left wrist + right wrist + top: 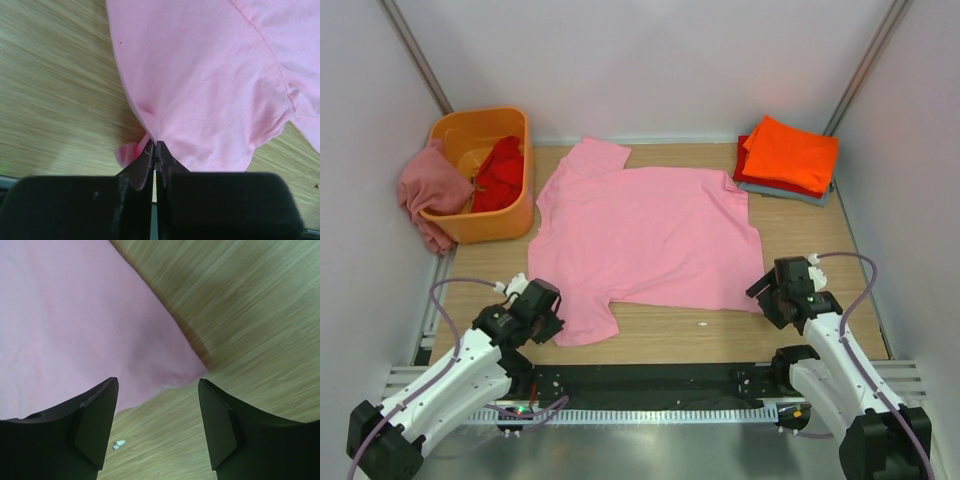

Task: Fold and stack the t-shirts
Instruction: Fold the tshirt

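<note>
A light pink t-shirt [650, 230] lies spread flat on the wooden table, its sleeves to the far left and near left. My left gripper [556, 316] sits at the shirt's left edge beside the near sleeve, shut on a pinch of the pink t-shirt [210, 75]; the hem bunches at the tips of the left gripper [155, 145]. My right gripper [761, 292] hovers open over the shirt's near right corner. In the right wrist view that corner of the pink t-shirt [75, 325] lies just ahead of the open right gripper [158, 382], with bare wood between the fingers.
An orange plastic tub [460, 228] stands at the far left with a red shirt [500, 172] inside and a dusty rose shirt [430, 190] draped over its rim. At the far right is a folded stack with an orange shirt [790, 152] on top. A small white scrap [701, 325] lies near the front edge.
</note>
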Controlling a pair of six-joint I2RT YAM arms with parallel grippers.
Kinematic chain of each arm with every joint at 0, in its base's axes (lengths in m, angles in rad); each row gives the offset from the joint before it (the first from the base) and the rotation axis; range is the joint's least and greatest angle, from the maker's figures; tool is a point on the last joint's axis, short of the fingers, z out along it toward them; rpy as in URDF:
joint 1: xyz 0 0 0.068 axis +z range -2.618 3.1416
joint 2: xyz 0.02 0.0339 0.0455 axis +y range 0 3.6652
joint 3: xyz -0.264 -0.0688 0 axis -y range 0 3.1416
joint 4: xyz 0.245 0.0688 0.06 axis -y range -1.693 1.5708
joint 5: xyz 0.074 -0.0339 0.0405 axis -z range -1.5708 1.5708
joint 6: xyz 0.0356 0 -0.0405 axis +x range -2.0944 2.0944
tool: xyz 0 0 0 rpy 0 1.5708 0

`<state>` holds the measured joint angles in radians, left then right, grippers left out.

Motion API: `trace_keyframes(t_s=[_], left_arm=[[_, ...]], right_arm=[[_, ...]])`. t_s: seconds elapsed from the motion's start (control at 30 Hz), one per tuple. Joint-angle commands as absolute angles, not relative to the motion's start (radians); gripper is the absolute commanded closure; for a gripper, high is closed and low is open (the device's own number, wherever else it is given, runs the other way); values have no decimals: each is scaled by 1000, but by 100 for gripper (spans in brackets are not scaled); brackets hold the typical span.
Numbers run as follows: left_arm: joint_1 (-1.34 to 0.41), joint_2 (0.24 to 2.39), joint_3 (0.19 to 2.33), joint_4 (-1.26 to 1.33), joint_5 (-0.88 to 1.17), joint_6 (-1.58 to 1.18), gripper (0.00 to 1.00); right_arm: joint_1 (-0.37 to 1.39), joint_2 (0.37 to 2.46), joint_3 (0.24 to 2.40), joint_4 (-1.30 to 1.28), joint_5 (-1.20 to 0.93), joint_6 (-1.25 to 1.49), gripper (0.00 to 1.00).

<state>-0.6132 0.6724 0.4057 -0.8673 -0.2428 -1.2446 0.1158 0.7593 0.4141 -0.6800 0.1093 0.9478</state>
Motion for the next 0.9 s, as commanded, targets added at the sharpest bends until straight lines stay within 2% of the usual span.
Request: trace_keyframes(t_s=[0.0,0.17,0.23,0.27,0.33,0.47,0.53,0.57,0.6,0.87], left_arm=[[-617,675,440,-833,-249,-1227,100],[-617,676,445,-831,-253,-1224,100],[-617,675,448,-833,-256,-1224,100],[-617,675,449,-833,-258,-1224,100],[-617,678,460,-839,-261,-1221,100],[-615,686,480,-856,-287,-1218,100],[-617,692,495,-862,-287,-1213,100],[-617,693,503,-871,-285,-1212,100],[-617,693,514,-876,-285,-1212,100],[-618,631,610,-1000,-278,-1210,100]], right_arm=[[112,773,393,-634,115,988,30],[114,790,373,-600,136,983,32],[114,807,367,-583,155,979,38],[114,818,365,-575,155,976,46],[114,837,361,-555,163,973,55],[114,853,351,-526,169,959,78],[114,850,351,-526,166,953,85],[114,838,353,-529,160,951,93],[112,831,354,-529,155,950,98],[112,732,486,-687,193,940,99]])
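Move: The right hand's open fingers hover at the pink shirt's near hem corner, which sits about 3 cm below and roughly straight under the fingertips; the shirt's far hem corner is some 23 cm ahead and 6 cm left, the folded stack about 26 cm ahead and 5 cm right. The left hand already pinches the near sleeve's outer edge; the far sleeve lies about 31 cm ahead of it and 7 cm right, the orange basket about 25 cm ahead and 14 cm left. The right hand sinks about 2.5 cm onto the near hem corner, its fingers swinging from wide open to shut so that they pinch the cloth, then starts back up by roughly 2 cm. The left hand first stays still with shut fingers on the sleeve edge, then, as the right grip closes, lifts with growing speed to about 5 cm up and a little forward, keeping its pinch, the wrist nearly unturned. ##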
